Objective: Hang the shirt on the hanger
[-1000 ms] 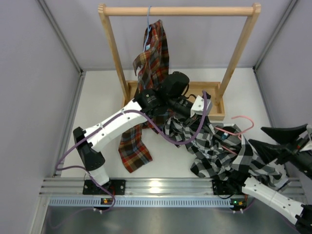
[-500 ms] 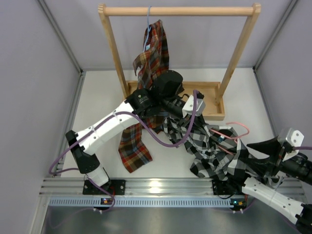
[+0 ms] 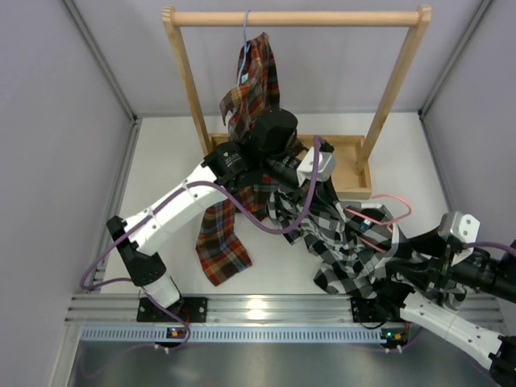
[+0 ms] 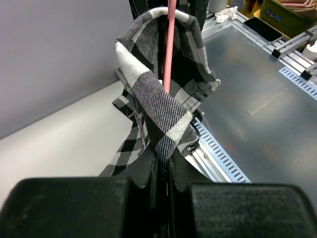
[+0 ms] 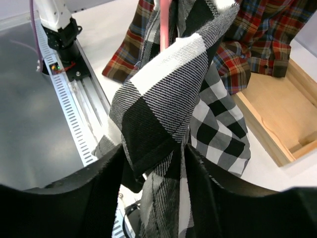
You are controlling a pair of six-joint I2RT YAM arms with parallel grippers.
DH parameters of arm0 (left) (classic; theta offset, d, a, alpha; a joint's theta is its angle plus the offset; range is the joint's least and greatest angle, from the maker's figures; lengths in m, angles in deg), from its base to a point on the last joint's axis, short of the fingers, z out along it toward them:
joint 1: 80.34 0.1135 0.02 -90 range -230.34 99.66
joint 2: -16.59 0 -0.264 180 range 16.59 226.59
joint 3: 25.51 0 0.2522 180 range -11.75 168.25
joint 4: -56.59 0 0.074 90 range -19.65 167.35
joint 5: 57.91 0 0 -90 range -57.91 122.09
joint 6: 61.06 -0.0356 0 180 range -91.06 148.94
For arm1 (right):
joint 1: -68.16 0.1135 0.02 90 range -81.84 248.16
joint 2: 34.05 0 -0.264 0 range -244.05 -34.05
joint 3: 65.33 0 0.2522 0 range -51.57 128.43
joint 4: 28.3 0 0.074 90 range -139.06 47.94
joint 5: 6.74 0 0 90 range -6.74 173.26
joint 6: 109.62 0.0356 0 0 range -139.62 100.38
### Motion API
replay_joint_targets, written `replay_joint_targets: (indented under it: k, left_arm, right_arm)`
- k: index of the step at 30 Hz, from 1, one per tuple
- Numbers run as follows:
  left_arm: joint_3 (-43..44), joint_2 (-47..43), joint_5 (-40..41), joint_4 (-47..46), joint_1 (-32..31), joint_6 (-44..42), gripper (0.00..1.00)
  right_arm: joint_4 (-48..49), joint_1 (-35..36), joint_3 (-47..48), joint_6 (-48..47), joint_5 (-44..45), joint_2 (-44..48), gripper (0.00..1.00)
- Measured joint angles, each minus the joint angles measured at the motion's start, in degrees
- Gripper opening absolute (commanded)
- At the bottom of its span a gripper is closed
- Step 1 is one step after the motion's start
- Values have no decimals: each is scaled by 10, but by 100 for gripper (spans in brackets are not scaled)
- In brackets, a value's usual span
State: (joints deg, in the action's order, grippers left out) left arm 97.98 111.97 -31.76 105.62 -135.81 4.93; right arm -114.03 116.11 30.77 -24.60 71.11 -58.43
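Observation:
The black-and-white check shirt [image 3: 347, 242] is bunched between the two arms at mid-right of the table. My left gripper [image 3: 310, 181] holds its upper end in front of the rack. In the left wrist view that gripper [image 4: 161, 166] is shut on a fold of the shirt [image 4: 163, 104], and the pink hanger [image 4: 169, 44] wire runs up inside the collar. The hanger [image 3: 385, 197] pokes out of the cloth to the right. My right gripper [image 5: 154, 147] is closing on a thick fold of the shirt [image 5: 168, 79] between its fingers, with the hanger [image 5: 163, 25] above. From above, the right gripper [image 3: 403, 264] lies at the shirt's lower right.
A red tartan shirt [image 3: 254, 89] hangs on a light blue hanger from the wooden rack [image 3: 294, 16], its tail trailing onto the table [image 3: 222, 242]. The rack's wooden tray base [image 3: 348, 165] sits just behind my left gripper. An aluminium rail [image 3: 258, 310] runs along the near edge.
My right gripper has moved left into the shirt and its fingers have narrowed onto the fabric. The left arm has drawn its end of the shirt slightly up and back.

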Motion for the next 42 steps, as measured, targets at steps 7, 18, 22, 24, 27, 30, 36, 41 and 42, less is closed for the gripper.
replay_joint_targets:
  k: [7,18,22,24,27,30,36,41,42]
  left_arm:
    - [9,8,-13,4,7,15,0]
    - [61,21,68,-8,4,62,64]
    - [70,18,157,-57,5,108,98]
    - [71,17,211,-76,5,134,98]
    - [84,15,291,-89,6,157,98]
    - [107,8,390,-96,5,184,98]
    - [146,-52,633,-98,6,224,98]
    - [183,-113,824,-92,7,237,98]
    - [183,-125,850,-87,7,239,98]
  right_arm:
    - [46,0,-11,-13,14,0,0]
    - [95,1,-27,7,64,23,0]
    - [98,1,-15,17,92,22,0]
    - [99,1,-4,22,111,22,0]
    - [98,2,12,28,141,21,0]
    - [98,4,26,40,180,14,0]
    - [98,31,89,83,308,-51,0]
    - [111,95,150,102,423,-137,0]
    - [116,108,160,104,443,-156,0]
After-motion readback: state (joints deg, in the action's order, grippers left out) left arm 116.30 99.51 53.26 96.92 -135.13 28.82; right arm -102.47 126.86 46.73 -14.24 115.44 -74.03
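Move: The shirt's near shoulder fold lies right between the right hand's half-open fingers, about 1 cm ahead and 1 cm left. The pink hanger's hook stands some 8 cm ahead of it, straight forward and about 4 cm higher. From the left hand, still gripping the shirt's other shoulder, that fold is about 11 cm right, 6 cm back and 2 cm below; the plaid shirt hangs roughly 20 cm left, 18 cm ahead and 10 cm below. Right pinches the shirt, carrying it up and forward some 10 cm; left lets go, retreating up, left and forward. ##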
